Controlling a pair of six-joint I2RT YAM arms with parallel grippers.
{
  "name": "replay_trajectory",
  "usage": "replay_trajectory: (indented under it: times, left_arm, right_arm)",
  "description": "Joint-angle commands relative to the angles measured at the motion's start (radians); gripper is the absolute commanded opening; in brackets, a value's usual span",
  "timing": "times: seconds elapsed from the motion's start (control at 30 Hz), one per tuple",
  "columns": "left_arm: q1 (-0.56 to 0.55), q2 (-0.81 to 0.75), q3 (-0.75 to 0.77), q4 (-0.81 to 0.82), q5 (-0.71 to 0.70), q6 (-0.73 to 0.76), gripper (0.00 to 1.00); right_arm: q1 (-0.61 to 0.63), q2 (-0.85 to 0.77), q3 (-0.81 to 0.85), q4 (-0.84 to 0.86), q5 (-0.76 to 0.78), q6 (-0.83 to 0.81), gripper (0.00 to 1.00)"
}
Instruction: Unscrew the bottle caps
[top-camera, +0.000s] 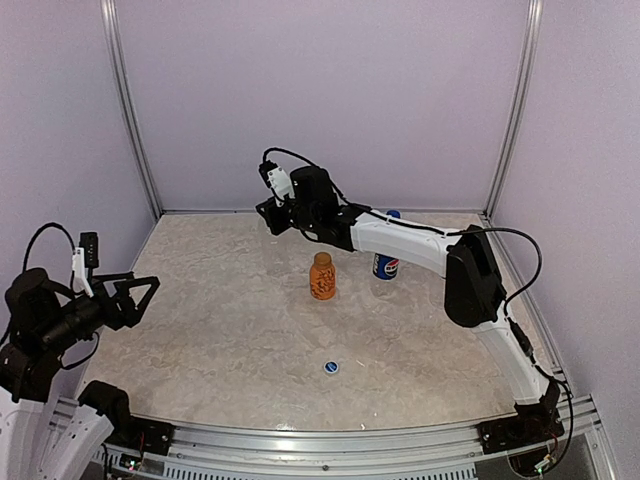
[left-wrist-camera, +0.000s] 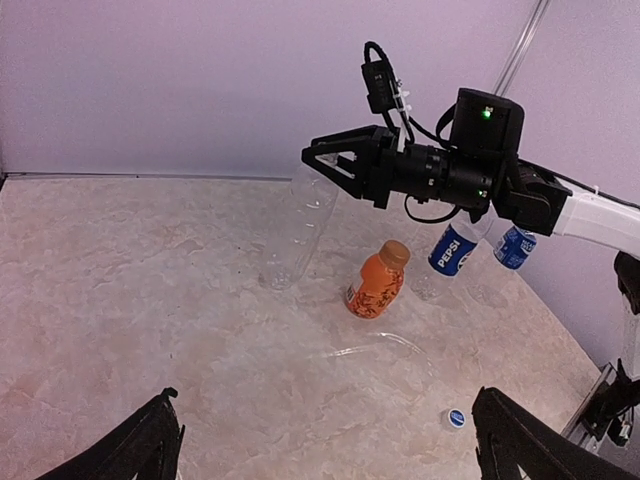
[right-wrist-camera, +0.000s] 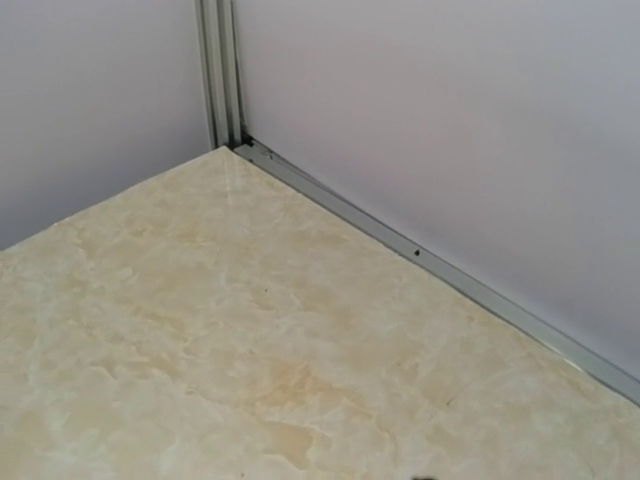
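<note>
The short orange bottle (top-camera: 321, 277) (left-wrist-camera: 376, 284) stands mid-table with its cap on. To its right is the Pepsi bottle (top-camera: 386, 265) (left-wrist-camera: 449, 250), and beyond it the bright-blue-label bottle (left-wrist-camera: 514, 246); the right arm hides the latter's top. The clear unlabelled bottle (left-wrist-camera: 294, 232) stands at the back left. My right gripper (left-wrist-camera: 310, 160) (top-camera: 266, 208) is over it, fingers closed on its top. The right wrist view shows only table and wall. My left gripper (left-wrist-camera: 327, 400) (top-camera: 145, 300) hovers wide open at the near left, holding nothing.
A loose blue cap (top-camera: 330, 367) (left-wrist-camera: 455, 419) lies on the marble table (top-camera: 220, 330) near the front, right of centre. The right arm (top-camera: 400, 240) stretches across the back of the table above the bottles. Lilac walls with metal rails enclose the table.
</note>
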Motion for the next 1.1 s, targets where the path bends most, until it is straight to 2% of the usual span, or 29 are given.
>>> replay_trajectory:
  times: [0.0,0.07,0.23,0.27,0.47,0.7,0.77,0.9,1.07]
  left_arm:
    - [0.007,-0.003,-0.009,0.025,0.025,0.002,0.99]
    - [0.007,-0.001,-0.007,0.031,0.028,0.004,0.99]
    - [0.007,0.003,-0.006,0.039,0.040,0.005,0.99]
    - [0.007,0.008,-0.006,0.039,0.041,0.005,0.99]
    - [0.007,0.016,0.001,0.034,0.049,0.010,0.99]
    - [0.007,0.016,-0.010,0.033,0.051,0.014,0.99]
    - [0.007,0.016,-0.013,0.037,0.045,0.010,0.99]
    - [0.007,0.025,-0.019,0.048,0.027,-0.008,0.99]
    - [0.009,0.024,-0.034,0.058,0.021,-0.021,0.99]
  right_arm:
    - [0.003,0.019,-0.032,0.019,-0.004,0.007,0.00]
    - [0.001,0.016,-0.042,0.017,-0.004,0.006,0.00]
    - [-0.004,0.009,-0.063,0.013,-0.014,0.014,0.15]
    - [-0.004,0.007,-0.068,0.013,-0.012,0.015,0.20]
    - [-0.004,-0.025,-0.086,0.010,-0.008,0.002,0.62]
    - [-0.004,-0.077,-0.099,-0.013,-0.010,-0.028,0.84]
    - [-0.004,-0.101,-0.096,-0.033,-0.012,-0.026,0.98]
    - [-0.002,-0.175,-0.081,-0.130,0.027,-0.001,0.99]
    - [0.010,-0.289,-0.145,-0.312,0.104,0.048,0.99]
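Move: The right hand holds the capless clear bottle upright by its neck; its spot on the table lies straight below, about 23 cm under the fingers. The orange jar stands about 12 cm right of that spot and 6 cm nearer the base, the Pepsi bottle some 28 cm right and 5 cm nearer, and the loose blue cap about 30 cm back and 14 cm right. From the idle left hand the spot is about 29 cm ahead, 22 cm right and 27 cm down. Keeping its pinch on the clear bottle's neck, the right hand first eases straight down a centimetre or two towards the table, then opens the fingers wide while sinking on to nearly 4 cm in all. It lets go of the neck and draws clear, rising about 6 cm while pulling off to its right and slightly back, the fingers left wide open. ##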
